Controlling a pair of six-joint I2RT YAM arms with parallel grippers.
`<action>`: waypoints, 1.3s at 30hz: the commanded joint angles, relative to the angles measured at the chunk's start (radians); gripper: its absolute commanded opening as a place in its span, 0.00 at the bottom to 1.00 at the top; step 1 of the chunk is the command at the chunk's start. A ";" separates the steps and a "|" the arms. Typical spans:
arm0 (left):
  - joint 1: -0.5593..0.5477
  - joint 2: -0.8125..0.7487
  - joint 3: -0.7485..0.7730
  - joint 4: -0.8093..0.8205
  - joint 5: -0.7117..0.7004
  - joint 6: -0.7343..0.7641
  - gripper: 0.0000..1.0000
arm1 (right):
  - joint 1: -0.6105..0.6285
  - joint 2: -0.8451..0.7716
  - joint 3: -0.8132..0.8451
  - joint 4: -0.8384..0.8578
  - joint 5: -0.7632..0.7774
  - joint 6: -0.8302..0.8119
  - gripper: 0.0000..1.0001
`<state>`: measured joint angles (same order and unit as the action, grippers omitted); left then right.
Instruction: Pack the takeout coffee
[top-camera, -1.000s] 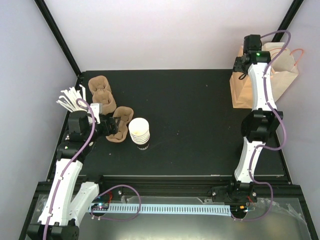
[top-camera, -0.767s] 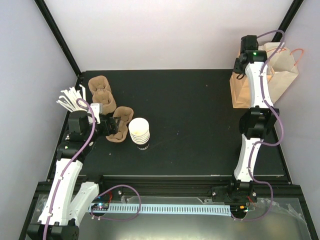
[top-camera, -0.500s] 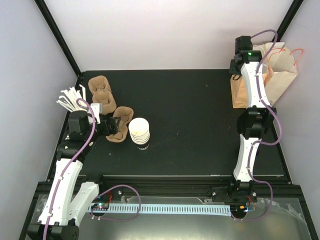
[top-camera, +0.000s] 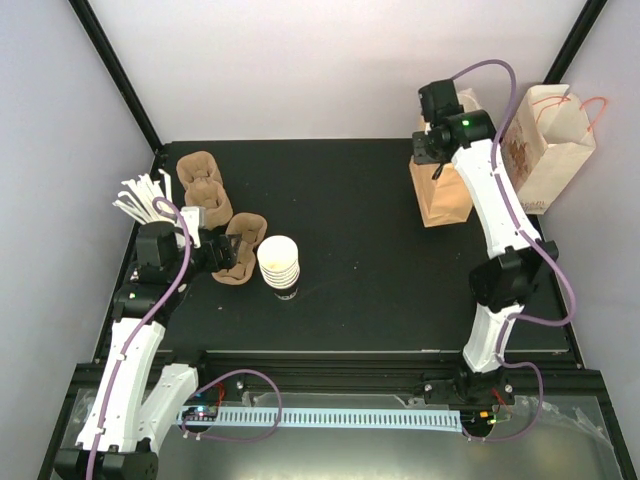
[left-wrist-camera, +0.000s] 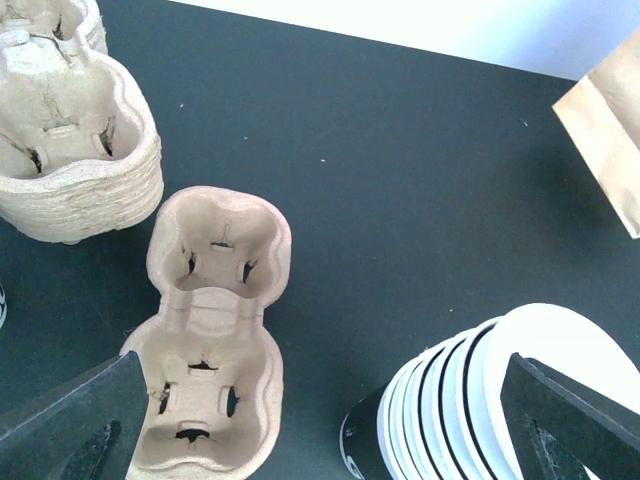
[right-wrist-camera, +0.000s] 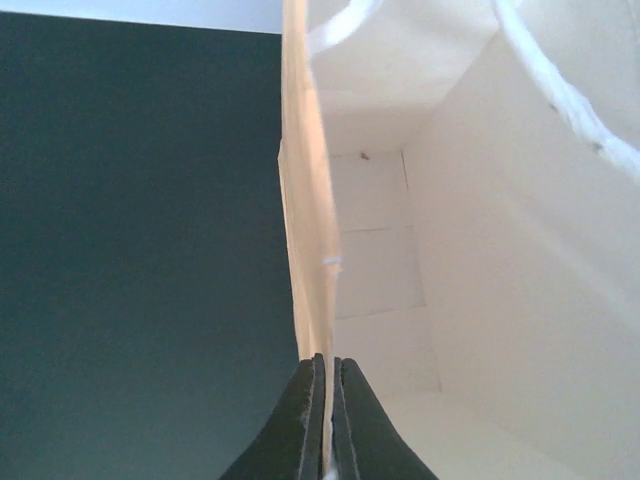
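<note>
The takeout coffee is a nested stack of white paper cups (top-camera: 279, 262) with a dark band at the base, standing on the black table; in the left wrist view the stack (left-wrist-camera: 500, 400) fills the lower right. My left gripper (top-camera: 215, 255) is open, hovering over the gap between the stack and a single brown cup carrier (left-wrist-camera: 215, 330); nothing lies between its fingers (left-wrist-camera: 70, 425). My right gripper (right-wrist-camera: 326, 370) is shut on the upper wall of a brown paper bag (right-wrist-camera: 308, 200), which stands at the back right (top-camera: 442, 195). No lids show.
A pile of brown carriers (top-camera: 203, 188) sits at the back left, with white sticks (top-camera: 140, 197) at the table's left edge. A second paper bag (top-camera: 550, 140) with handles stands on the table's back right corner. Black frame posts run up both back corners.
My right gripper has shut on the bag's wall and pulled that bag leftward, away from the second bag. The left arm has not moved.
</note>
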<state>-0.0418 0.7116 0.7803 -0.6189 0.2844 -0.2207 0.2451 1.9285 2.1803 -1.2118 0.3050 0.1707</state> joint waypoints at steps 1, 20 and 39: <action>-0.006 -0.018 0.002 0.029 0.030 0.009 0.99 | 0.088 -0.104 -0.067 -0.015 -0.017 0.024 0.01; -0.006 -0.041 -0.006 0.036 0.045 0.009 0.99 | 0.369 -0.424 -0.410 -0.059 -0.151 0.092 0.09; -0.007 -0.035 0.134 -0.150 0.087 -0.071 0.99 | 0.462 -0.595 -0.383 -0.168 -0.216 0.094 0.65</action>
<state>-0.0418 0.6868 0.8097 -0.6792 0.3264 -0.2520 0.6773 1.3693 1.7538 -1.3296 0.1448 0.2680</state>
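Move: The right gripper already grips the left wall of the paper bag by its rim, bag clear of the table. The bag's landing spot is bare table about 15 cm back, 11 cm to the left and some 28 cm below. The cup stack stands roughly 22 cm left of that spot and 6 cm nearer; the second bag stays about 30 cm right of the right hand and 5 cm farther out. From the left hand the spot is some 32 cm right, 8 cm ahead, 24 cm below. Swing the right gripper with the gripped bag back and to the left, about 16 cm back and 12 cm left, towards the cup stack, rising slightly and turning some 25 degrees counter-clockwise. Then dip about 4 cm while opening the fingers a bit over halfway to let go of the rim, and draw back and up over the bag's near part. ##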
